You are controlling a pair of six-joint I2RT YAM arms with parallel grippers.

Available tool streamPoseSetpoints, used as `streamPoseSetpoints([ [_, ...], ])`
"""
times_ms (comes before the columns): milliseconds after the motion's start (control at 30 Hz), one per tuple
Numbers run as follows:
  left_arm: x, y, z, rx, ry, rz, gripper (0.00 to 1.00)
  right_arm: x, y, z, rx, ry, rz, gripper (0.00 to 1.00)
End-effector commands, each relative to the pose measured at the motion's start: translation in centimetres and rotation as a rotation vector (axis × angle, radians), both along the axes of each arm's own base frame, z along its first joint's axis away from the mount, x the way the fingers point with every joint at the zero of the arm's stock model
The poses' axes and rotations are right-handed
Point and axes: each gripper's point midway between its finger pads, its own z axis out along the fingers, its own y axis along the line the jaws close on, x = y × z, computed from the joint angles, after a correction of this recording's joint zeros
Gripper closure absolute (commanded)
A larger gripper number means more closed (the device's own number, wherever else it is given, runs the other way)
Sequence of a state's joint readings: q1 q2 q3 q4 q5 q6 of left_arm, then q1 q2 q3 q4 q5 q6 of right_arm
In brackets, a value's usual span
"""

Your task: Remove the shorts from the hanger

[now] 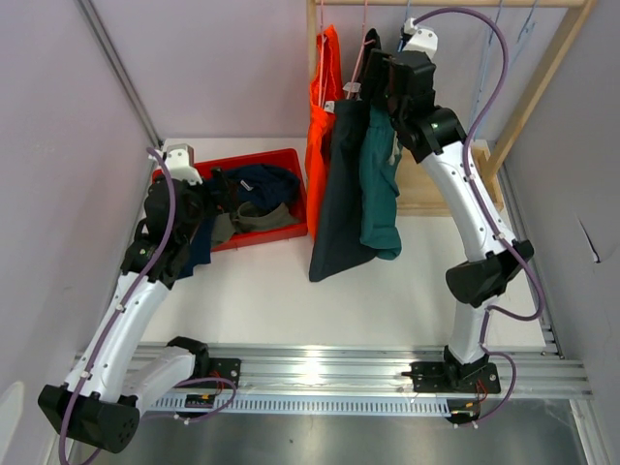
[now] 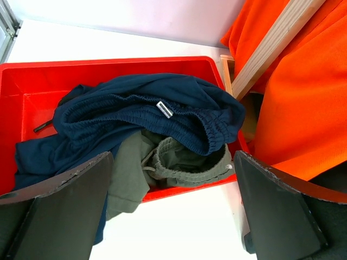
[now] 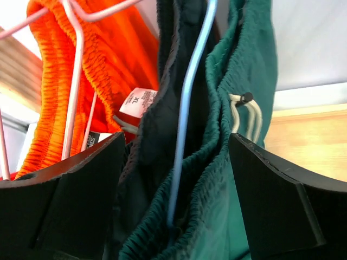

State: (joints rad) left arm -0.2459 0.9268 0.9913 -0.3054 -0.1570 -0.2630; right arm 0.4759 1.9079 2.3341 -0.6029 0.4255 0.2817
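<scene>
Three shorts hang from the wooden rack: orange shorts [image 1: 325, 107], charcoal shorts [image 1: 339, 194] and teal shorts [image 1: 380, 189]. My right gripper [image 3: 176, 189] is up at their waistbands, open. The teal waistband [image 3: 244, 65] and a pale blue hanger [image 3: 184, 124] lie between its jaws, and the charcoal fabric [image 3: 157, 135] touches the left jaw. The orange shorts [image 3: 108, 59] sit on a pink hanger [image 3: 73, 81] further left. Navy shorts [image 2: 141, 114] and olive shorts [image 2: 184, 162] lie in the red bin [image 2: 108, 65]. My left gripper [image 2: 173, 211] hovers open over the bin's near edge, holding nothing.
The red bin [image 1: 281, 157] stands at the back left of the white table, with the rack's wooden post [image 2: 276, 43] and base just to its right. Grey walls close in on both sides. A metal rail runs along the near edge.
</scene>
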Motion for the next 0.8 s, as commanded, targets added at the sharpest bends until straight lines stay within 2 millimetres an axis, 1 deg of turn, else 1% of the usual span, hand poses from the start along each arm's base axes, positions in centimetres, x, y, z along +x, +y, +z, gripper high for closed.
streamPoseSetpoints([
  [0,-0.2,-0.4,1.7,-0.034,-0.06,-0.018,0.0,-1.5,-1.7,6.6,0.058,-0.158,-0.052,0.18],
  [200,-0.3,-0.8,2.1,-0.043,-0.069,-0.037,0.01,-0.4,-1.6,5.6,0.047,-0.156,-0.073,0.21],
  [233,-0.3,-0.8,1.8,-0.042,-0.063,-0.039,0.01,-0.3,-1.5,5.4,0.045,-0.155,-0.071,0.21],
  [300,-0.4,-0.8,2.0,-0.042,-0.069,-0.037,0.01,0.2,-1.4,5.0,0.042,-0.153,-0.078,0.25],
  [333,-0.4,-0.7,2.2,-0.042,-0.071,-0.036,0.01,0.3,-1.4,5.0,0.042,-0.153,-0.077,0.3],
  [400,-0.4,-0.7,2.0,-0.041,-0.068,-0.036,0.01,0.8,-1.4,4.7,0.046,-0.15,-0.082,0.36],
  [433,-0.5,-0.7,2.2,-0.042,-0.072,-0.036,0.01,1.1,-1.4,4.3,0.044,-0.145,-0.082,0.42],
  [500,-0.5,-0.7,2.3,-0.041,-0.074,-0.038,0.0,1.4,-1.4,4.1,0.048,-0.146,-0.084,0.49],
  [533,-0.5,-0.7,2.2,-0.041,-0.072,-0.038,0.01,1.7,-1.3,4.0,0.051,-0.146,-0.084,0.56],
  [567,-0.5,-0.7,2.3,-0.042,-0.075,-0.038,0.01,1.9,-1.3,3.9,0.052,-0.145,-0.086,0.6],
  [633,-0.6,-0.7,2.3,-0.04,-0.076,-0.038,0.01,2.5,-1.3,3.2,0.06,-0.129,-0.081,0.62],
  [667,-0.5,-0.7,2.3,-0.04,-0.076,-0.038,0.01,2.6,-1.4,3.4,0.068,-0.134,-0.081,0.64],
  [700,-0.5,-0.7,2.2,-0.039,-0.073,-0.038,0.01,2.8,-1.2,3.2,0.071,-0.13,-0.073,0.67],
  [767,-0.5,-0.7,2.2,-0.038,-0.071,-0.038,0.01,3.1,-1.3,3.0,0.076,-0.128,-0.075,0.79],
])
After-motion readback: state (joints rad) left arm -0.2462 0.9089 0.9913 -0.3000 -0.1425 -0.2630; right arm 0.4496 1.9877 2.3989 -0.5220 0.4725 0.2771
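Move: The blue hanger's wire holding the teal shorts already stands between the right hand's open fingers, about 3 cm ahead and 1 cm right, roughly 1 cm higher. From that hand the teal shorts' body hangs some 5 cm ahead, 1 cm right and 20 cm down; the dark grey shorts 5 cm ahead, 6 cm left, 19 cm down. From the left hand the wire is about 20 cm ahead, 38 cm right and 15 cm higher. The right fingers close most of the way around the blue hanger's wire above the teal shorts, leaving it between the nearly shut tips; a firm pinch can't be made out. The hand first rises about 2.5 cm with its tips lifting slightly, then reaches some 3 cm forward towards the wire while sinking back 2 cm. ##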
